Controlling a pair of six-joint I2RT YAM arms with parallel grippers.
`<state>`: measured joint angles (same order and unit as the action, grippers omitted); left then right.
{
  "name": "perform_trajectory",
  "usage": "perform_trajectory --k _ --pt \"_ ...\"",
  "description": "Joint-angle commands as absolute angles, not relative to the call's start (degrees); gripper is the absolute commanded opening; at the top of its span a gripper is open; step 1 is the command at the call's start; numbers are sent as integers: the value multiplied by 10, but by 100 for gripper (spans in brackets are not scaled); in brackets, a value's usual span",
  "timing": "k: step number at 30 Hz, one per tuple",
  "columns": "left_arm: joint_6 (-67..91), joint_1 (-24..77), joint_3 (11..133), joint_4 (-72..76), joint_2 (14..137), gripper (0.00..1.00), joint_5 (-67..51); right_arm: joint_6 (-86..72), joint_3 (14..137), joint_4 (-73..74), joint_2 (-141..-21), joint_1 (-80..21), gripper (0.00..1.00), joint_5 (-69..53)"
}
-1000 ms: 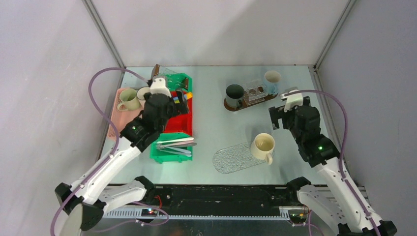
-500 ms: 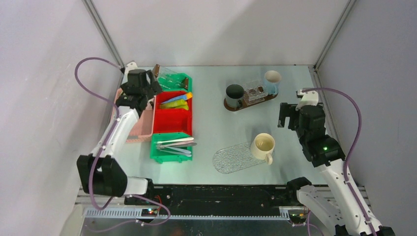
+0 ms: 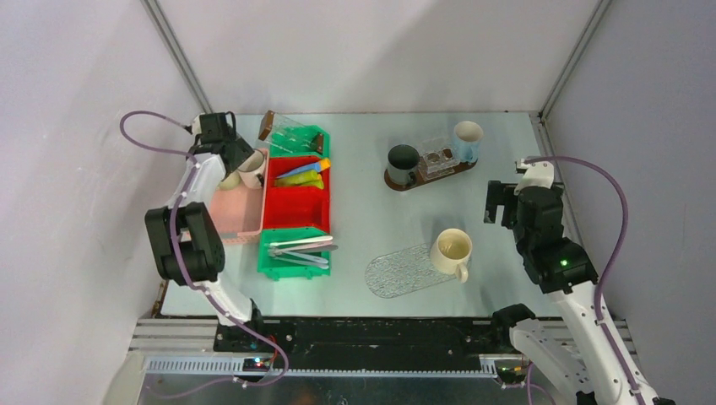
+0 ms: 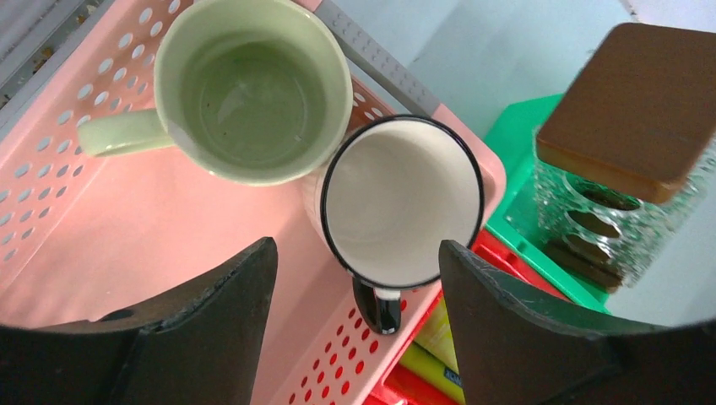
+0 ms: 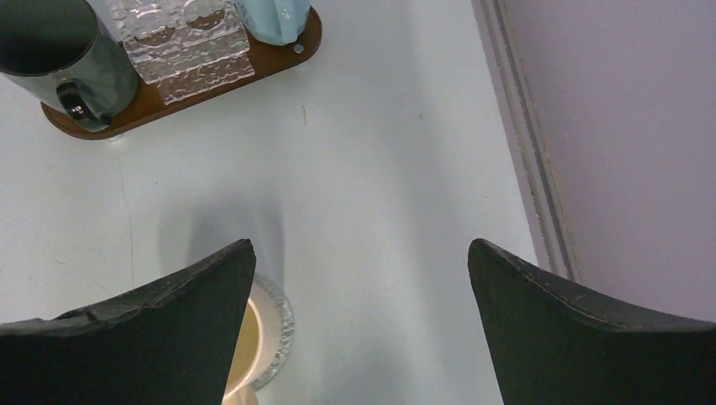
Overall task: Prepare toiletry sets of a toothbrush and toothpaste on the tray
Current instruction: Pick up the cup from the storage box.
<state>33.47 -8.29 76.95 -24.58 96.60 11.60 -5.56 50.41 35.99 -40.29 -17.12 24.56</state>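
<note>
My left gripper (image 4: pixel 355 287) hangs open over a pink basket (image 4: pixel 101 245), its fingers either side of a white black-rimmed mug (image 4: pixel 403 202) without touching it. A pale green mug (image 4: pixel 253 89) sits beside it. In the top view the left gripper (image 3: pixel 226 156) is at the far left. Toothpaste tubes (image 3: pixel 306 175) lie in the red bin and pale toothbrushes (image 3: pixel 297 247) in the green bin. A cream mug (image 3: pixel 452 251) stands on the clear glass tray (image 3: pixel 397 274). My right gripper (image 3: pixel 505 202) is open and empty above bare table.
A brown tray (image 3: pixel 422 180) at the back carries a dark mug (image 3: pixel 403 160), a clear holder (image 3: pixel 436 158) and a pale blue mug (image 3: pixel 467 137). Another clear holder with a brown lid (image 4: pixel 629 101) lies on the back green bin. Enclosure walls stand close on both sides.
My left arm swung from above the red bin out to the far left over the pink basket, its jaws narrowing a little. The right arm drew back slightly to the right.
</note>
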Motion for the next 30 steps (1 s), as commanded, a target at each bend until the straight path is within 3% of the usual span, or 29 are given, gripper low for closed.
perform_trajectory --k 1,18,20,26,30 --pt "346 -93 809 -245 1000 75 107 -48 511 371 -390 -169 99 277" --pt "365 -115 846 -252 1092 42 74 -83 511 428 -377 -169 99 302" --pt "363 -116 841 -253 1090 36 68 -92 511 432 -377 -170 99 302" --pt "350 -118 821 -255 1049 3 57 -129 511 430 -377 -170 99 302" --pt "337 -118 803 -262 1001 0 56 -161 511 415 -341 -171 99 245"
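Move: The white cup with the black rim stands in the storage box about 3 cm ahead of the left hand, 1 cm to its right and some 10 cm below. The green cup is beside it, level with it, about 8 cm to its left. The clear holder lies roughly 13 cm ahead and 12 cm right of the left hand, the toothpaste tubes 16 cm right and 1 cm ahead. From the right hand the white cup is about 63 cm left and 18 cm ahead. Down and a little forward, the left hand sinks about 6 cm to the white cup's rim, tipping slightly further down, its fingers closing as it goes. Then, nearly level, it draws back 1–2 cm and edges left while the fingers shut, pinching the cup wall on the side facing the green cup, one finger inside. The empty right hand, still open, eases back and right. ##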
